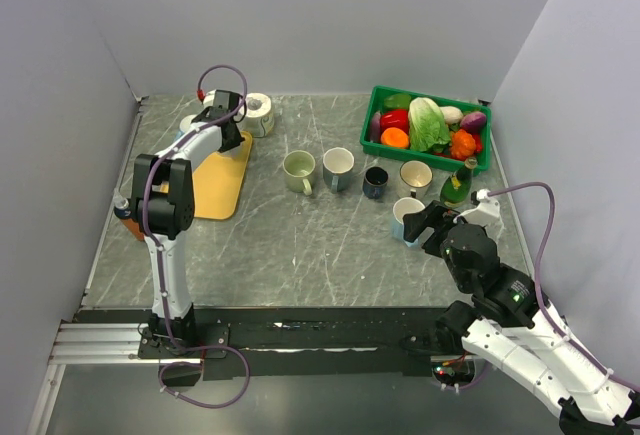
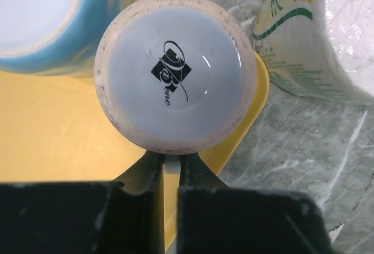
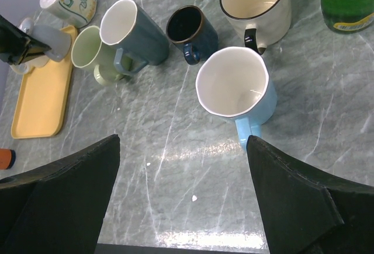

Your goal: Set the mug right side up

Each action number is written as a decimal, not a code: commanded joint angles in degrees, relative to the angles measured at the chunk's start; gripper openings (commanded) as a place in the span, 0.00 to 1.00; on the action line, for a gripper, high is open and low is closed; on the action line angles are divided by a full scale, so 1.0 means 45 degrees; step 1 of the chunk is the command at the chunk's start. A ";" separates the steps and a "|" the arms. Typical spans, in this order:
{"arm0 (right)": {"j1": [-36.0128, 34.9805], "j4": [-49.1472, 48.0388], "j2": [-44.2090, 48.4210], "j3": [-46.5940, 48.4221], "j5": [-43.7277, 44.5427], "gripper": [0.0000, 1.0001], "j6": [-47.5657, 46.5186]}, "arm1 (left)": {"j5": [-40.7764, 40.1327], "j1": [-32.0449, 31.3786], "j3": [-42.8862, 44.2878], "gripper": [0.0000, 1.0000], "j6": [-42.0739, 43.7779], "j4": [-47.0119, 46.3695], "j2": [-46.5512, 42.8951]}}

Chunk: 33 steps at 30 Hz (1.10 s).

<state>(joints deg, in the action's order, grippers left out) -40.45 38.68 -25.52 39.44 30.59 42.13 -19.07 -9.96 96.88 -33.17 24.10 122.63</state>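
Note:
A pale grey mug (image 2: 175,70) stands upside down on the corner of a yellow tray (image 2: 47,131), its printed base facing up. My left gripper (image 2: 166,163) is shut on the mug's handle, which shows as a grey strip between the jaws. In the top view that gripper (image 1: 226,131) sits at the tray's far end and covers most of the mug. The right wrist view shows the mug (image 3: 57,39) far off to the left. My right gripper (image 1: 425,227) hangs open over bare table, just short of a light blue mug (image 3: 234,84).
A light blue cup (image 2: 41,20) stands beside the mug on the tray, and a paper roll (image 2: 310,38) stands off it. Four upright mugs (image 1: 338,167) line the middle. A green bottle (image 1: 457,185) and a green crate of vegetables (image 1: 428,125) are at the back right.

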 commanded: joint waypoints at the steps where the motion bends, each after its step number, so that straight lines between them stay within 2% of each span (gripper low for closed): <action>1: 0.0062 0.0000 0.0104 0.0610 0.0331 0.93 -0.0006 | -0.0136 -0.0033 0.0056 0.01 0.0417 -0.0042 -0.0334; 8: 0.0082 -0.0079 0.0046 0.0532 0.0098 0.92 0.0013 | -0.0332 -0.0502 -0.1937 0.01 0.0632 -0.1115 -0.2209; 14: 0.0082 -0.0430 -0.0051 0.0474 -0.0430 0.92 0.0169 | -0.0467 -0.1126 -0.3402 0.01 0.0145 -0.1254 -0.4162; 17: 0.0062 -0.0489 -0.0091 0.0415 -0.0664 0.92 0.0228 | -0.0724 -0.1400 -0.4767 0.01 -0.0440 -0.1408 -0.5508; 21: 0.0062 -0.0703 -0.0189 0.0317 -0.0976 0.91 0.0111 | 0.0133 -0.1556 -0.7147 0.01 -0.1143 -0.2287 -0.7810; 25: 0.0062 -0.1326 -0.0306 0.0084 -0.1600 0.93 -0.0045 | 0.1246 -0.1655 -0.8500 0.01 -0.1477 -0.2913 -0.9727; 28: 0.0062 -0.2184 -0.0325 -0.0247 -0.2459 0.97 -0.0105 | 0.2434 -0.1791 -0.9223 0.01 -0.1672 -0.3226 -1.1173; 33: 0.0062 -0.4450 -0.0442 -0.1145 -0.5035 0.99 -0.0184 | 0.4353 -0.2453 -1.0179 0.01 -0.2296 -0.3714 -1.3456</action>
<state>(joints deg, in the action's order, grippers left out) -40.45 29.67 -26.24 36.99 17.91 42.00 -8.60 -18.33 52.23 -39.99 15.75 70.24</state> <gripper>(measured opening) 0.987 0.086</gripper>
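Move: The upside-down grey mug, already pinched by its handle, has its middle about 4 cm ahead and 3 cm left of the left hand. The open right gripper is about 33 cm back, 44 cm right and 14 cm higher. The paper roll stands 11 cm ahead and 6 cm right, the green mug 8 cm back and 17 cm right. From the right hand, the grey mug lies roughly 37 cm ahead, 47 cm left and 14 cm down. Bring the left gripper back towards the robot's own side, about 18 cm, with the fingers kept shut on the grey mug's handle; start nearly level, then climb some 10 cm while drifting right, tipping the fingers up and turning clockwise late in the pull. Meanwhile, swing the right gripper, still wide open, about 5 cm left towards it, turning slightly counter-clockwise. ##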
